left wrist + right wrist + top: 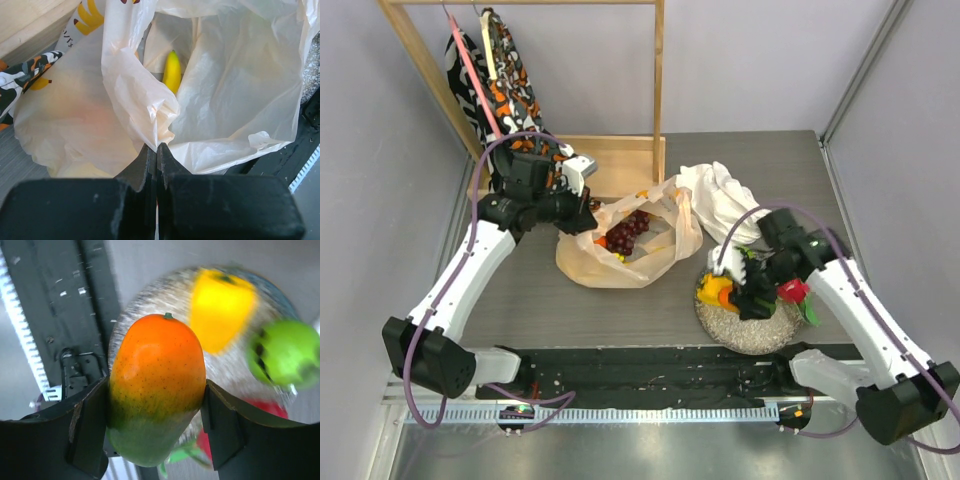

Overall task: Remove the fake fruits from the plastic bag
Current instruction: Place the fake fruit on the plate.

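Observation:
The plastic bag [582,262] lies open mid-table with dark purple grapes [628,232] inside. My left gripper [588,215] is shut on a fold of the bag's rim [150,107]; in the left wrist view a yellow banana tip [172,72] shows inside the bag [235,90]. My right gripper [752,295] hangs over a speckled plate [750,338], shut on a red-green mango [157,385] held between both fingers [90,435]. On the plate [232,367] lie a yellow fruit [220,305], a green lime [285,352] and a pink dragon fruit [792,291].
A white cloth [720,195] is bunched behind the plate, right of the bag. A wooden frame [658,80] stands at the back with patterned fabric [505,80] hanging on it, close behind my left arm. A black strip [650,372] runs along the near edge.

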Available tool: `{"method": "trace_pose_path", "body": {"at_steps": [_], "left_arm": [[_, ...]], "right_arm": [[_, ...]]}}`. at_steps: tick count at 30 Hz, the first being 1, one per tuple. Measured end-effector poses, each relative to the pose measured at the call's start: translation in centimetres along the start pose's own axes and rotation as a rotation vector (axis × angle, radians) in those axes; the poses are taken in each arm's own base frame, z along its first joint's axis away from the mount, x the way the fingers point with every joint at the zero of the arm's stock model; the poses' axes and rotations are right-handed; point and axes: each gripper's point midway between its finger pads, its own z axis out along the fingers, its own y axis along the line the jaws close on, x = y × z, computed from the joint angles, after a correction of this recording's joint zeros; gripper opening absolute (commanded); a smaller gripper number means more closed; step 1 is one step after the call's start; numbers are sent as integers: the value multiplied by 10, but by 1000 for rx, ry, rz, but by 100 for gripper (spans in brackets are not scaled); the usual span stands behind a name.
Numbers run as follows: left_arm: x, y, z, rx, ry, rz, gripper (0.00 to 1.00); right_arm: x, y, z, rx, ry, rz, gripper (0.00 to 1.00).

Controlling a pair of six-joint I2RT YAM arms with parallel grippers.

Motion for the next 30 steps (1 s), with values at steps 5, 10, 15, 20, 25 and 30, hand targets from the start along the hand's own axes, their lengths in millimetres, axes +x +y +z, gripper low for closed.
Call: {"method": "trace_pose_path", "body": {"at_steps": [5, 10, 15, 20, 25, 30], "left_arm": [[-1, -1, 0, 0, -4, -15, 0], [-2, -1, -1, -1, -8, -12, 0], [-5, -4, -7, -4, -25, -1, 0], [-8, -7, -13, -6, -44, 12, 0], [-9, -7, -15, -7, -47, 14, 0], [-8, -7, -14, -6, -45, 14, 0]], "right_arm": [[7, 46, 55, -157, 109, -231, 42], [11, 32, 78, -68, 155, -285, 47], [-4, 7, 86, 47, 118, -331, 61], [11, 14, 100, 19, 141, -356, 70], [19, 20, 105, -9, 153, -359, 100], [11, 18, 97, 23, 121, -360, 100]]}}
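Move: The right hand, already gripping the mango, is over the plate, whose middle is about 13 cm below and 1 cm ahead, neither left nor right. From the hand, the yellow pepper is about 4 cm ahead and 8 left, the green ball 11 ahead and 3 left, the red fruit 5 ahead and 10 right, all some 10 cm below. From the left hand, the plate is roughly 18 cm back, 37 right and 20 below. The right hand lowers the mango about 9 cm onto the plate, some 5 cm leftward, and opens, releasing it. ##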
